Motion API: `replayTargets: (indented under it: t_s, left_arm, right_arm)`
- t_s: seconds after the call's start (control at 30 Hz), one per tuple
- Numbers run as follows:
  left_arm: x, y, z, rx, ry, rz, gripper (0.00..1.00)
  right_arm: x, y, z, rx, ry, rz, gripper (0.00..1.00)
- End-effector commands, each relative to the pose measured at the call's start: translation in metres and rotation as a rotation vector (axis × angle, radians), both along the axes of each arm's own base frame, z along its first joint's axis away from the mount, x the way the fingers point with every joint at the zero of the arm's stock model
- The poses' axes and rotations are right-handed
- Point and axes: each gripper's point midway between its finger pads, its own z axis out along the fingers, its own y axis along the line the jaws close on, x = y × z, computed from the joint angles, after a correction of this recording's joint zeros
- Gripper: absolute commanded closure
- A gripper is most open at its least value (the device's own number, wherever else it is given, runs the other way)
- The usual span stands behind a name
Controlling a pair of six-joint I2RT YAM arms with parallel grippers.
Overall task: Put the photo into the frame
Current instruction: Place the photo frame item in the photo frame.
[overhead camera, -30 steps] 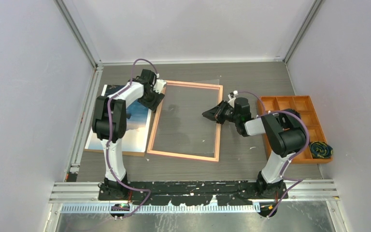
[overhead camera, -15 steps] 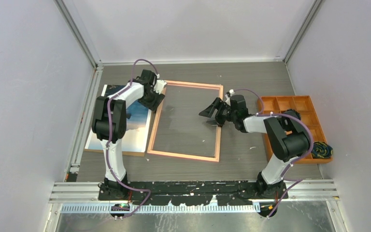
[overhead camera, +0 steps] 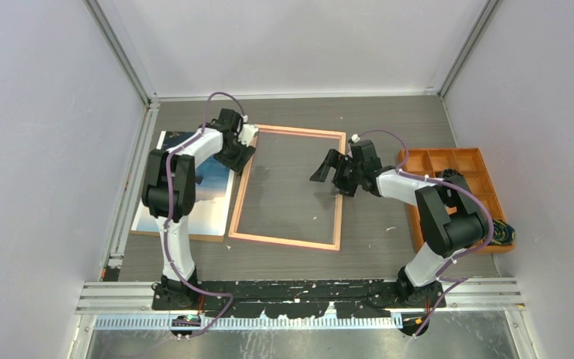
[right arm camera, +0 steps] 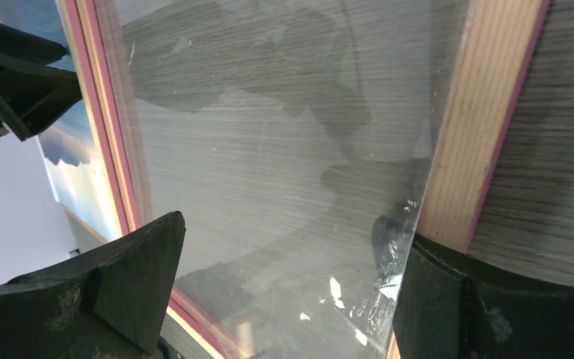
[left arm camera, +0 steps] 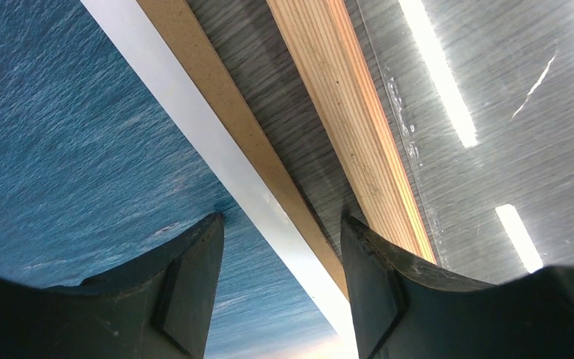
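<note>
The frame [overhead camera: 288, 187] lies flat mid-table with its tan wooden back up, and its clear pane [right arm camera: 269, 134] rests inside. To its left lies the photo [overhead camera: 190, 187], sea side up, on a brown backing board [left arm camera: 217, 82]. My left gripper [overhead camera: 241, 155] is low at the frame's far left corner. Its jaws [left arm camera: 280, 218] stand open astride the photo's white border and the board's edge, one finger over the photo [left arm camera: 67, 149], the other beside the wooden rail [left arm camera: 344, 97]. My right gripper [overhead camera: 332, 178] hangs wide open [right arm camera: 295, 232] over the pane by the frame's right rail [right arm camera: 478, 112], holding nothing.
An orange compartment tray [overhead camera: 448, 151] stands at the right, with a dark blue-and-yellow bundle [overhead camera: 497, 232] at its near corner. An aluminium rail [overhead camera: 131, 187] runs along the left wall. Walls close in the back and both sides.
My right gripper has gone from nearly shut to wide open, and its fingers have dropped slightly by the frame's right rail. The left arm has not moved.
</note>
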Motion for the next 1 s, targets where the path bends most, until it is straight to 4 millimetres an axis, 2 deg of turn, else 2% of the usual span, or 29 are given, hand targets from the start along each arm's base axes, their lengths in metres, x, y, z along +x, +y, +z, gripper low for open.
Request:
replayTargets:
  t_s: [0.0,0.3,0.4,0.47,0.63,0.77,0.97]
  left_arm:
    - [-0.003,-0.011,0.014,-0.041,-0.023,-0.037,0.4]
    - [-0.003,-0.01,0.014,-0.04,-0.023,-0.038,0.4]
    - [-0.003,-0.01,0.013,-0.039,-0.025,-0.038,0.4]
    - [-0.003,-0.011,0.012,-0.04,-0.021,-0.037,0.4]
    - [-0.003,-0.011,0.011,-0.039,-0.02,-0.036,0.4]
    - [-0.003,-0.01,0.011,-0.037,-0.022,-0.036,0.4]
    - [-0.002,-0.01,0.015,-0.039,-0.029,-0.035,0.4]
  right_arm:
    - [0.005,-0.011,0.016,-0.096,-0.046,-0.001,0.0]
    - [0.007,-0.012,0.016,-0.112,-0.038,0.001,0.0]
    - [0.011,-0.005,0.018,-0.071,-0.045,0.002,0.0]
    - [0.013,0.002,0.023,-0.032,-0.056,0.007,0.0]
    - [0.021,0.018,0.05,0.088,-0.136,0.023,0.02]
    - [0.017,0.031,0.084,0.216,-0.214,0.056,0.16]
    - [0.009,0.041,0.11,0.338,-0.266,0.089,0.37]
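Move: The clear sheet's right edge lies level with my open right hand, about 2 cm to its right and 2 cm below, beside the right finger. The frame's right rail runs just under that edge, some 3 cm right of the hand and 3 cm down; the left rail is about 24 cm to the hand's left, equally low. From my left hand, the sheet's right edge is some 27 cm to the right and 4 cm back. I ease my right hand about 1 cm to the right, then reverse and lift it some 5 cm, drawing left by 2 to 3 cm as it climbs. My wrist rolls roughly 15 degrees, left side up, while the wide-open fingers close by about a third, the right finger staying at the clear sheet's edge and carrying it up. My left hand stays put by the frame's left rail. ##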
